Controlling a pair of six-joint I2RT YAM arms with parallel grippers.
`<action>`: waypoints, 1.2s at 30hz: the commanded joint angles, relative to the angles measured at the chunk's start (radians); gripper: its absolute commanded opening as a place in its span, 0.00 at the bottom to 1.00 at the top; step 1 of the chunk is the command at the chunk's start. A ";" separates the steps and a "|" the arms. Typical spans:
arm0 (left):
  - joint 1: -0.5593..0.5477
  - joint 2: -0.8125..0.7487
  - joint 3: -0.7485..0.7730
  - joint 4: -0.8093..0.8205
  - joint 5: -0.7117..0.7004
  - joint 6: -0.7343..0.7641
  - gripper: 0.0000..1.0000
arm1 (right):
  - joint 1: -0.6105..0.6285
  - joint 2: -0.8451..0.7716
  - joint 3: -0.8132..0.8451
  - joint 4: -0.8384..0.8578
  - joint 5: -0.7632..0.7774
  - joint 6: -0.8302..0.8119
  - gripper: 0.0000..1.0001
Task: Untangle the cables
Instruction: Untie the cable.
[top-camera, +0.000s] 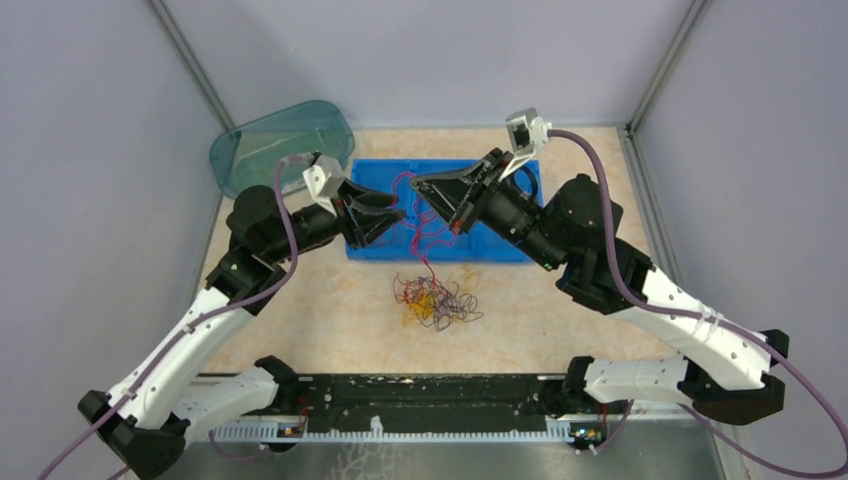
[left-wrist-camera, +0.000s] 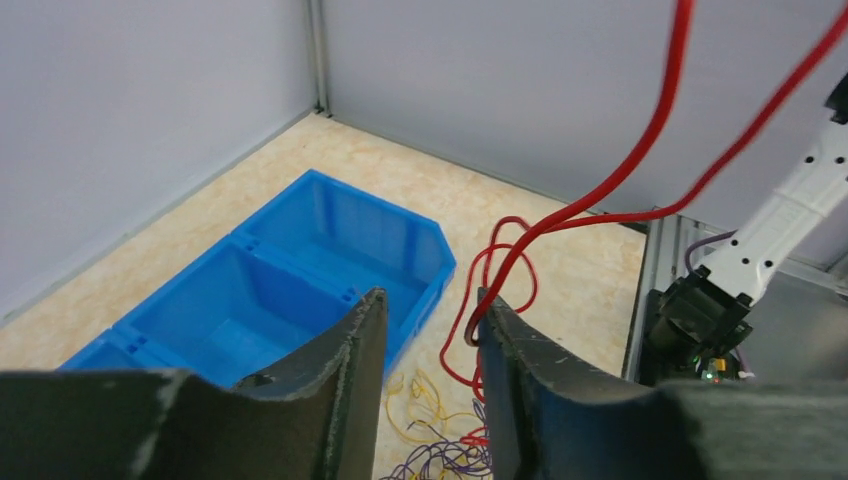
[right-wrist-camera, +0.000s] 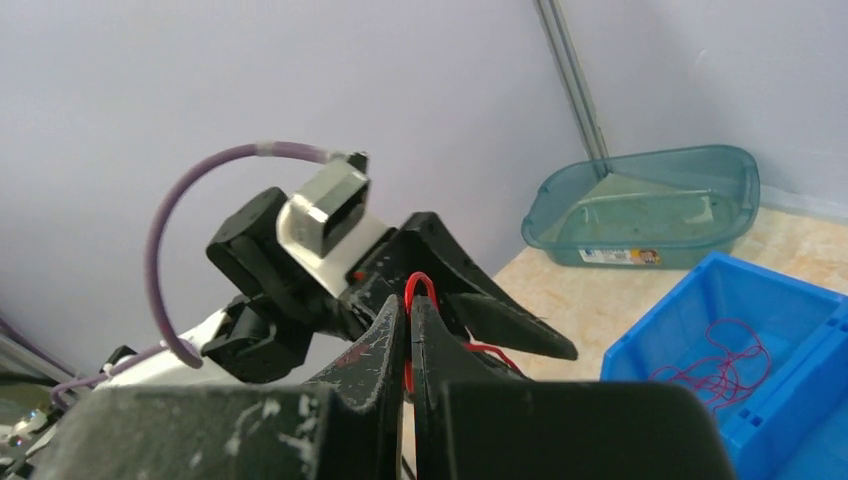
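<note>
A tangle of thin red, yellow and purple cables (top-camera: 437, 300) lies on the table in front of the blue bin (top-camera: 490, 245). One red cable (top-camera: 424, 258) rises from it to both grippers, which meet above the bin's near edge. My right gripper (right-wrist-camera: 410, 300) is shut on that red cable (right-wrist-camera: 420, 275), a small loop poking above the tips. My left gripper (left-wrist-camera: 430, 300) has its jaws apart, and the red cable (left-wrist-camera: 509, 262) hooks over the right finger's tip, unpinched. Below, yellow and purple strands (left-wrist-camera: 440, 440) show between the fingers.
A dark red cable (right-wrist-camera: 720, 360) lies loose inside one compartment of the blue bin (right-wrist-camera: 740, 300). A teal tub (top-camera: 270, 145) stands in the back left corner. Grey walls enclose the table on three sides.
</note>
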 joint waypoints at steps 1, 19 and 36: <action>-0.004 0.019 0.037 -0.051 -0.077 -0.012 0.50 | -0.003 0.003 -0.013 0.109 -0.009 0.041 0.00; 0.050 0.068 0.056 -0.108 -0.566 -0.070 0.68 | 0.015 0.099 -0.026 0.308 -0.089 0.173 0.00; 0.050 -0.015 -0.127 0.054 -0.626 0.469 0.67 | 0.015 -0.040 0.078 0.063 -0.038 0.148 0.00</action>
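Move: The red cable's slack strand lies against my left fingertips, on the back-side finger, about 1 cm back and 1 cm right of my hand point. From that hand, the red heap in the box's left compartment is some 14 cm ahead, 5 left and 38 below; the cable pile is roughly 3 back, 5 right and 38 below. My right hand pinches the same cable higher up; the slack strand is about 4 cm ahead of it, 2 left and 11 below. I hook the red strand on one finger of my left hand and draw it forward about 10 cm, then mostly left some 9 cm, towards the left compartment, sinking slightly, while I spread the fingers wider and swing them about 40 degrees counter-clockwise. My right hand keeps its pinch, follows about 6 cm left, then eases partway back. ##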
